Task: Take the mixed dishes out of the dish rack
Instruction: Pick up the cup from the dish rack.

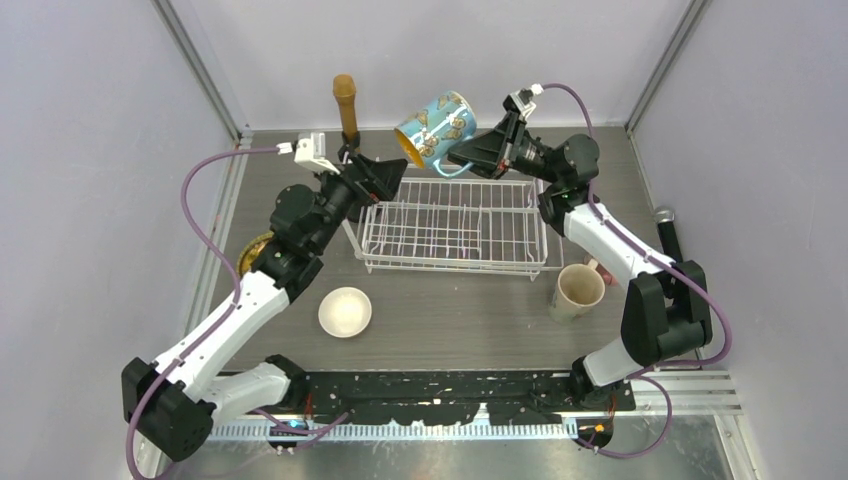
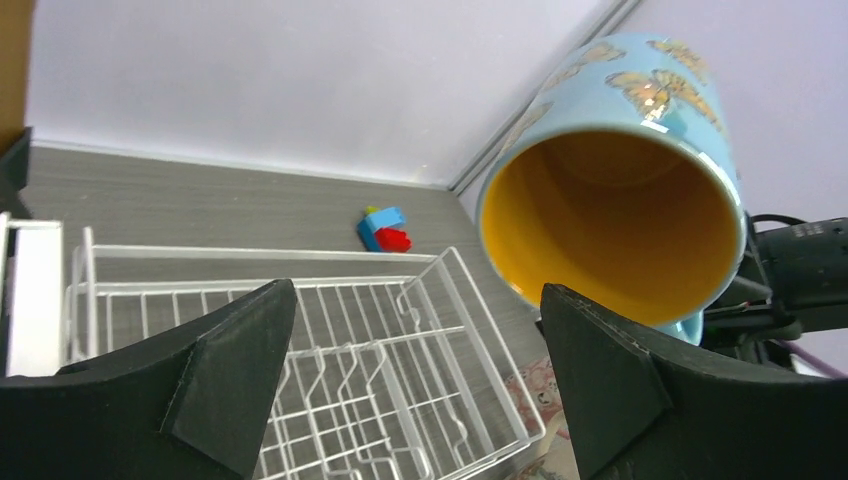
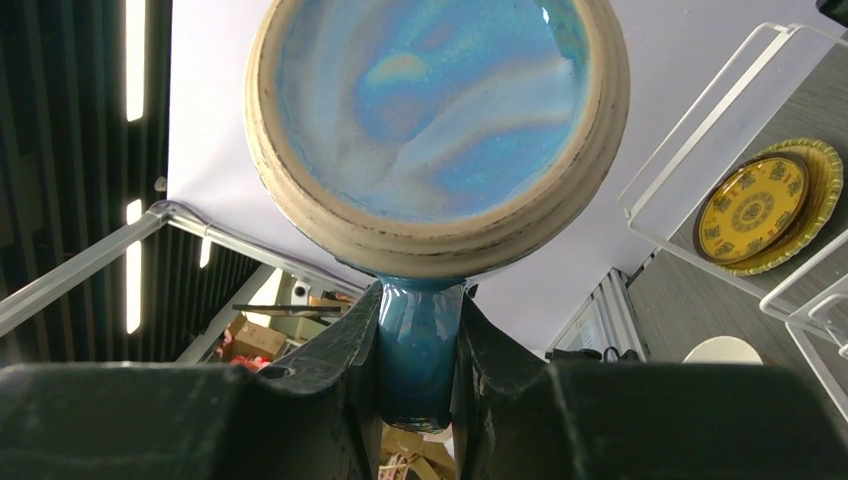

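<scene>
My right gripper (image 1: 462, 156) is shut on the handle (image 3: 418, 350) of the blue mug (image 1: 435, 130), holding it tilted in the air above the far edge of the dish rack (image 1: 455, 235). The mug's orange inside (image 2: 620, 200) faces my left gripper (image 1: 396, 172), which is open just left of it with the mouth beyond its right finger (image 2: 600, 380). No dish shows inside the rack (image 2: 380, 370). A white bowl (image 1: 345, 311) and a cream mug (image 1: 578, 290) stand on the table in front of the rack. A golden plate (image 1: 255, 252) lies partly under my left arm.
A brown microphone-shaped stick (image 1: 346, 105) stands upright behind my left gripper. A small blue-and-red block (image 2: 385, 228) lies on the table beyond the rack. A black microphone (image 1: 668, 230) stands by my right arm. Walls close in the table on three sides.
</scene>
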Controlling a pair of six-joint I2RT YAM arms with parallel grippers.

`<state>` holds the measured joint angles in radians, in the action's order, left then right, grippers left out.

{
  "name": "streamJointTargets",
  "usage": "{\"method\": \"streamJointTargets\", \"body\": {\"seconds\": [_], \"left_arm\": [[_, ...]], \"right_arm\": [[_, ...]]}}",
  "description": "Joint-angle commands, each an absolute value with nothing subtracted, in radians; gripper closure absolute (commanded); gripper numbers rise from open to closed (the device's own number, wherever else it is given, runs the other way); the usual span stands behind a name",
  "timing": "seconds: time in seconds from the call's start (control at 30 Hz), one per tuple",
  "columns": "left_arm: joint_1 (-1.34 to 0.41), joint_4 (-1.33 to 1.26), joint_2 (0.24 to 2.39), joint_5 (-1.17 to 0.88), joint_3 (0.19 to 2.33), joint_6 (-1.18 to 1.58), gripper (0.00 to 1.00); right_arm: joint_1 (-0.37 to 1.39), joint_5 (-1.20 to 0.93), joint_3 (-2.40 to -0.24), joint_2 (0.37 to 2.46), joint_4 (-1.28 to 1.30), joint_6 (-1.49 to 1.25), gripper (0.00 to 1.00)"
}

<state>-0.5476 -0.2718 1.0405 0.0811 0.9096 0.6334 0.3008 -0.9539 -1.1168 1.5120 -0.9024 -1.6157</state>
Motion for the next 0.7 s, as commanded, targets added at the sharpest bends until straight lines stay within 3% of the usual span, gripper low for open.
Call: {"method": "streamJointTargets", "body": {"seconds": [0.0,0.3,0.63,0.67], "left_arm": [[-0.534,-0.402,1.059,0.006,0.942,0.676,0.04],[-0.527,-0.432,1.102,-0.008,0.968,0.727,0.21],[-0.522,-0.491,1.138,-0.062,0.961,0.791,0.83],[-0.522,-0.493,1.136,-0.056,0.955,0.796,0.94]], "right_arm": [[0.325,-0.933,-1.177,1.490,-1.022,-1.598,0.99],[0.371,-0.956,-1.197,1.517,-1.052,-1.613,0.99],[0.411,-0.970,-1.226,1.556,-1.061,-1.619,0.99],[0.411,-0.974,-1.228,1.560,-1.058,-1.612,0.99]]}}
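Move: My right hand already holds the blue cup by its handle. The cup's body is about 6 cm ahead and 4 cm left of that hand, nearly level, its mouth facing my open left hand, which is some 14 cm left and 1 cm ahead. From my left hand the cup is about 10 cm right, 5 ahead and 4 up. The dish rack's middle is roughly 12 cm right, 1 ahead and 28 below; the wooden-handled tool is 11 left, 17 ahead, 20 down. I bring the cup to my waiting left hand: my right hand keeps its pinch on the handle and goes about 3.5 cm left, easing back and down a little. My left hand moves about 2 cm right and slightly forward and up to meet the rim, tilting and turning clockwise, and closes its wide-open fingers over the lip, one inside the mouth and one outside, pinching the wall. ##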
